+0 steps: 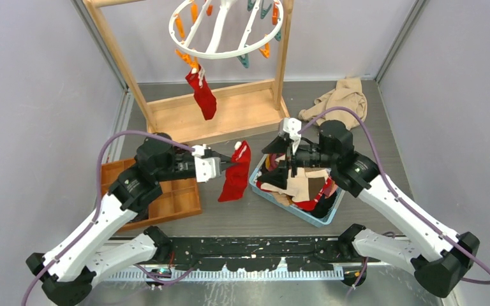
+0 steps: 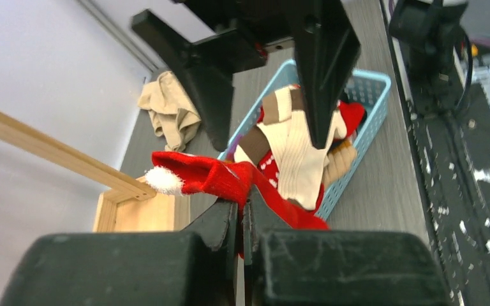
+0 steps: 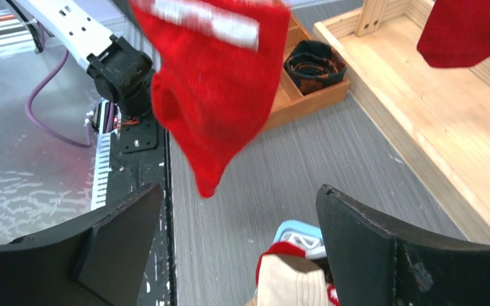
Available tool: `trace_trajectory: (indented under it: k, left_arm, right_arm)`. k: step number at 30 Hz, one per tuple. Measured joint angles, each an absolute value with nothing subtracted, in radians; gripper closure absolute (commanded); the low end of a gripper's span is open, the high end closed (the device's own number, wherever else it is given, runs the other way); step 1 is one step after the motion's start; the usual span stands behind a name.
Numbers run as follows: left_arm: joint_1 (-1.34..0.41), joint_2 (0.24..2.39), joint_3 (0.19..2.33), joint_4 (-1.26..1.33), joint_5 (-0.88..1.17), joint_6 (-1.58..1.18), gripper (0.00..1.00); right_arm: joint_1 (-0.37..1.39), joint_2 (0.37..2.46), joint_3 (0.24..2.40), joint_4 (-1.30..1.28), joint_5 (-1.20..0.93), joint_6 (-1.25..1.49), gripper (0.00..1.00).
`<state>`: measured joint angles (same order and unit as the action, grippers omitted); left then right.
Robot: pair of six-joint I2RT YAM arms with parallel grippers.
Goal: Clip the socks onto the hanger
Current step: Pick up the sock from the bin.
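Observation:
My left gripper (image 1: 224, 166) is shut on a red sock (image 1: 236, 175) with a white pom-pom, which hangs from it over the table between the two arms. In the left wrist view the left gripper (image 2: 245, 204) pinches the red sock's (image 2: 210, 175) fold. My right gripper (image 1: 279, 156) stands open beside it, over the basket's left end; the right wrist view shows the right gripper (image 3: 239, 188) holding nothing, the red sock (image 3: 214, 95) dangling ahead of it. The white ring hanger (image 1: 223, 56) hangs at the back with another red sock (image 1: 204, 95) clipped to it. More socks (image 1: 303, 182) fill the blue basket (image 1: 255, 183).
A tall wooden frame (image 1: 230, 118) carries the hanger at the back. A wooden compartment tray (image 1: 175, 201) lies under the left arm, with a dark rolled sock (image 3: 314, 64) in it. A beige cloth (image 1: 341, 95) is crumpled at the back right. Grey walls close both sides.

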<state>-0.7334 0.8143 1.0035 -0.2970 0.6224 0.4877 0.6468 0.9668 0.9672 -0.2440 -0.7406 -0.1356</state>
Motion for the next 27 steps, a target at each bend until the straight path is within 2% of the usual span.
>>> trace_trajectory:
  k: [4, 8, 18, 27]
  left_arm:
    - [-0.733, 0.875, 1.034, -0.372, 0.669, 0.607, 1.0]
    - [-0.733, 0.898, 1.034, -0.394, 0.699, 0.641, 1.0]
    - [-0.733, 0.896, 1.019, -0.334, 0.717, 0.601, 1.0]
    - [-0.733, 0.866, 0.936, -0.242, 0.684, 0.504, 1.0]
  right_arm:
    - [0.647, 1.027, 0.967, -0.155, -0.77, -0.113, 0.04]
    - [0.647, 1.067, 0.973, -0.062, -0.793, -0.078, 0.11]
    - [0.647, 1.068, 0.978, 0.076, -0.825, -0.024, 0.44]
    - [0.647, 1.04, 0.978, 0.074, -0.833, -0.072, 0.75]
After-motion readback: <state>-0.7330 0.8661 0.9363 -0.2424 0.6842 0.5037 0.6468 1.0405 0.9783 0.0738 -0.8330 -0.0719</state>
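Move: Above and just left of the right hand's open fingers is the cuff of the red sock that the left hand already holds: about 5 cm to the left, 1 cm ahead and 7 cm up. From the left hand the cuff is about 3 cm ahead, 3 cm to the right and 2 cm above. From the right hand, the bin's middle is roughly 13 cm right, 1 cm ahead and 20 cm down; the hanging sock is some 18 cm ahead, 18 cm left and 8 cm higher. Rising about 5 cm and moving some 3 cm left towards the held sock's cuff, the right hand first slides left and a little forward, then climbs while its wide-open fingers close about two thirds of the way around the cuff's edge. The left hand keeps its pinch and lowers the sock about 3 cm, drifting slightly right to meet the right hand. ##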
